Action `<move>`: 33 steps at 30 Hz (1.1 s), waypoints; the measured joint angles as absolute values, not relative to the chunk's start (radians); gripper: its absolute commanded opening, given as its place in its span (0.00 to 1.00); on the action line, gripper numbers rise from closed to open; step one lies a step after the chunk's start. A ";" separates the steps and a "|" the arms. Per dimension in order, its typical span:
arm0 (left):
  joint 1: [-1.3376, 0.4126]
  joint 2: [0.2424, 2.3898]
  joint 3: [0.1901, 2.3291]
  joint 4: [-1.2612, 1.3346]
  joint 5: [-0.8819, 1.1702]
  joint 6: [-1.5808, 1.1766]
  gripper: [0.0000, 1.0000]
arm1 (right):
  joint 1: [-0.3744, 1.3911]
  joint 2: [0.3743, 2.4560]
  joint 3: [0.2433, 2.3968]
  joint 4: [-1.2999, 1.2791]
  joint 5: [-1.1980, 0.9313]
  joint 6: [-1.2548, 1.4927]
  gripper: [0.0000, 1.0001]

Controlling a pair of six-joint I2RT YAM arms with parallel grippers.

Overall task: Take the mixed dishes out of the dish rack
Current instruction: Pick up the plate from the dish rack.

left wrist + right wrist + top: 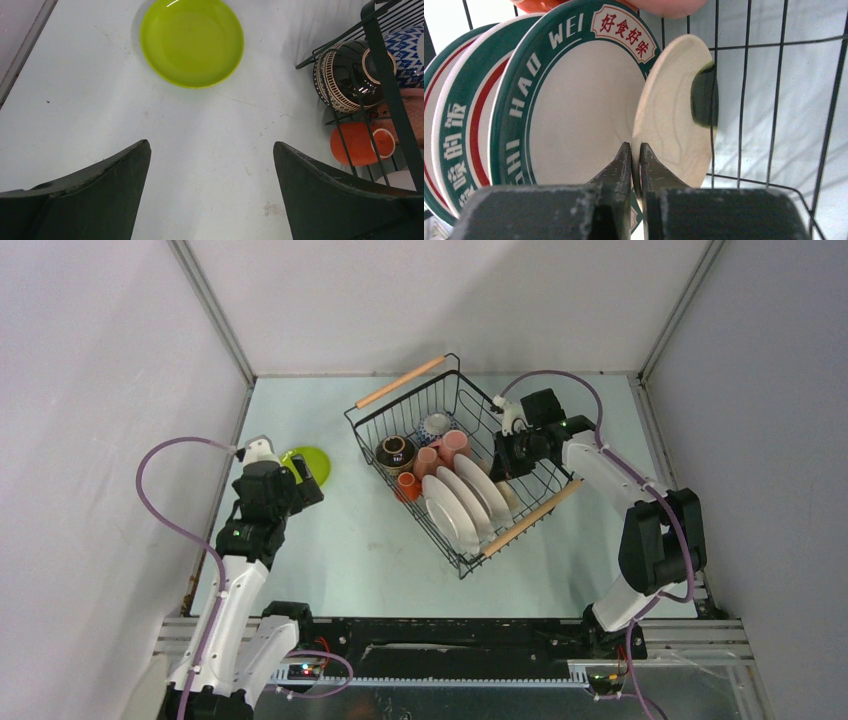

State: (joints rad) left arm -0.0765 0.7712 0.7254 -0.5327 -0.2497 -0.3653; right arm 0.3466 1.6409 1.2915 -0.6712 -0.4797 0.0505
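Note:
The black wire dish rack (352,416) stands slanted at the table's middle. It holds three upright white plates with green rims (455,505) (574,105), pink mugs (445,450), an orange cup (407,486) (357,145), a dark patterned bowl (394,452) (350,75) and a blue-and-white bowl (436,424). My right gripper (635,146) reaches into the rack's right side (497,462) and is shut on the rim of a small cream saucer (674,115), which stands upright beside the nearest plate. My left gripper (210,145) hovers open over bare table, left of the rack.
A lime-green plate (192,42) lies flat on the table just beyond my left gripper (305,480). The rack's two wooden handles (400,381) (530,518) lie at its far and near ends. Grey walls close in the table on three sides.

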 measured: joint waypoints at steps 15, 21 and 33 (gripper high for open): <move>-0.079 0.747 0.726 -0.546 -0.216 -0.366 0.99 | 0.348 1.442 1.296 -0.738 -0.477 0.044 0.00; -0.080 0.734 0.760 -0.608 -0.149 -0.392 0.99 | 0.366 1.354 1.344 -0.776 -0.429 0.033 0.00; -0.081 0.788 0.984 -0.706 0.104 -0.489 0.99 | 0.738 1.148 1.404 -0.790 -0.117 -0.208 0.00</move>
State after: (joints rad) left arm -0.0807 0.7876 0.9840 -0.7059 0.1043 -0.4892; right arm 0.7376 1.1484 1.4036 -0.7898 -0.1169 -0.2085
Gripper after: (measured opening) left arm 0.994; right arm 0.035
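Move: The right fingers already pinch the rim of the rightmost plate, whose middle hangs about 6 cm below them, 1 cm back and 1 cm left. The nearest white plate is centred 3 cm back, 4 cm left and 6 cm down from that hand; the pink mug 6 cm ahead and 10 cm left; the near wooden handle 9 cm back and 9 cm right. From the open left hand, the held plate lies some 44 cm right, 4 cm ahead, 11 cm lower. Keeping its pinch on the rim, the right hand draws the plate almost straight up out of the rack, then carries on rising while swinging back over the near end, about 18 cm up and 9 cm back in all, the wrist tipping some 40 degrees so the fingers swing up and forward, with a smaller counter-clockwise turn. The wide-open left hand barely stirs at first, then rises and goes right towards the plate, about as far one way as the other, rolling its left side down and turning a little clockwise. ##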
